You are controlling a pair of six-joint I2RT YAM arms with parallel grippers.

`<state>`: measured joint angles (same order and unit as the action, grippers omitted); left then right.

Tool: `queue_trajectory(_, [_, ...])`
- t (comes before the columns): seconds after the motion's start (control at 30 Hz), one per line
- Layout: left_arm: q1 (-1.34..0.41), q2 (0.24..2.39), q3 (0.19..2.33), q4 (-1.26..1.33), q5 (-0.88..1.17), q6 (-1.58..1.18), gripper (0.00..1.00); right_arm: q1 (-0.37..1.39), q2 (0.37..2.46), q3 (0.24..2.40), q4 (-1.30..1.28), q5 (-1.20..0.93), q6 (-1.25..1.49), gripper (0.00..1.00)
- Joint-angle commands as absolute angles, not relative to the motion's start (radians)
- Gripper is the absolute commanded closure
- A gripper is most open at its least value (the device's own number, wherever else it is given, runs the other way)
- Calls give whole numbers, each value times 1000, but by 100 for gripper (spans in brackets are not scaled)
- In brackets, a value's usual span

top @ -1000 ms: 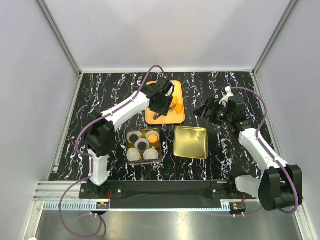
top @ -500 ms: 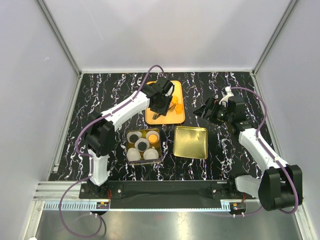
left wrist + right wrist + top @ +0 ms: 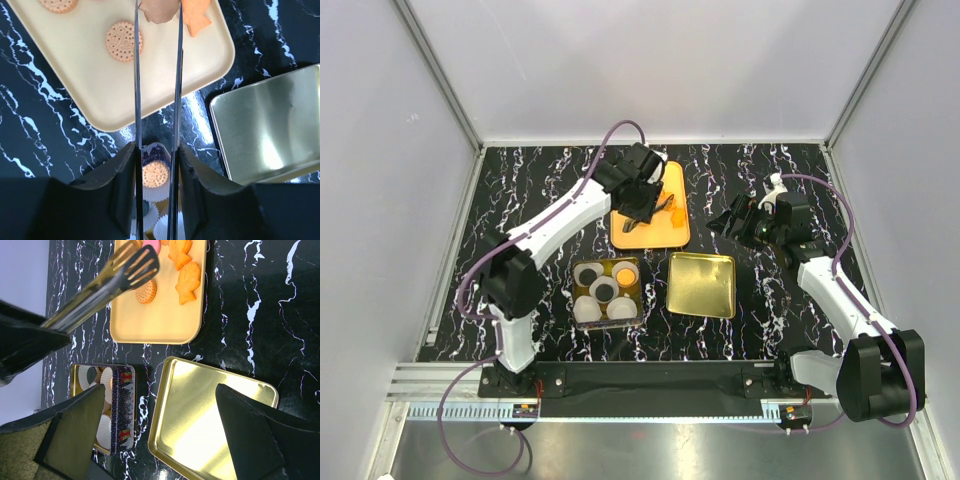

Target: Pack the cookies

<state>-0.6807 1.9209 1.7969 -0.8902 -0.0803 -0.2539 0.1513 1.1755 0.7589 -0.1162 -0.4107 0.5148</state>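
Note:
Round orange cookies (image 3: pixel 124 41) and fish-shaped ones (image 3: pixel 196 17) lie on a pale orange tray (image 3: pixel 100 90). My left gripper (image 3: pixel 156 162) is shut on metal tongs (image 3: pixel 136 75), and a brownish cookie (image 3: pixel 159 11) sits between the tong tips over the tray's far part. From the right wrist view, the slotted tong tips (image 3: pixel 142 265) hang above a round cookie (image 3: pixel 146 291). The open tin (image 3: pixel 607 292) holds white paper cups, one with an orange cookie (image 3: pixel 623 273). My right gripper (image 3: pixel 160 425) is open above the bare tabletop right of the tray, holding nothing.
The gold lid (image 3: pixel 702 284) lies flat to the right of the tin, just below the tray (image 3: pixel 650 232). Black marbled tabletop (image 3: pixel 770 154) surrounds them, with white walls on three sides.
The left arm has risen a little and the tongs have narrowed slightly. The right arm has not moved.

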Motion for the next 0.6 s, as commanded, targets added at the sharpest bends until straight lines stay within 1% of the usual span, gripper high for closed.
queue_trajectory(0.0, [-680, 1763, 1768, -870, -80, -255, 65, 153, 1157, 787, -92, -420, 502, 0])
queue_trajectory(0.07, [-678, 1677, 1723, -873, -66, -261, 65, 153, 1158, 787, -91, -420, 500, 1])
queue_trajectory(0.1, [-678, 1648, 1674, -879, -61, -265, 65, 153, 1157, 787, -91, -422, 502, 0])
queue_trajectory(0.13, [-680, 1573, 1613, -885, -55, -267, 65, 152, 1157, 787, -95, -423, 502, 0])
queue_trajectory(0.17, [-678, 1537, 1612, -885, -54, -268, 65, 153, 1155, 787, -88, -422, 502, 0])
queue_trajectory(0.3, [-680, 1343, 1410, -914, -66, -285, 64, 153, 1155, 787, -87, -423, 503, 0])
queue_trajectory(0.37, [-680, 1272, 1347, -926, -58, -298, 64, 156, 1157, 787, -84, -422, 503, 0])
queue_trajectory(0.4, [-683, 1199, 1295, -945, -55, -305, 64, 156, 1158, 787, -86, -422, 502, 0])
queue_trajectory(0.57, [-715, 1020, 1168, -1025, -41, -331, 64, 158, 1166, 790, -84, -419, 503, 0])
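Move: My left hand already holds an orange cookie out at the long finger ends and is bound for the box of paper cups, whose middle is about 15 cm back, 8 cm left and 14 cm below. Its two empty cups are both 19 cm back, one 13 cm left, the other 5 cm left. The gold tray is 13 cm back and 11 cm right; the orange tray's middle is 7 cm ahead, 1 cm left. From my idle right hand the box is about 11 cm back and 27 cm left. I keep the cookie pinched and sweep my left hand quickly off the orange tray towards the box, about 15 cm back and nearly 12 cm left. On the way I climb some 7 cm, then start sinking slightly at the end, with the fingers tilting roughly 10 degrees outward, forward and to the right. ##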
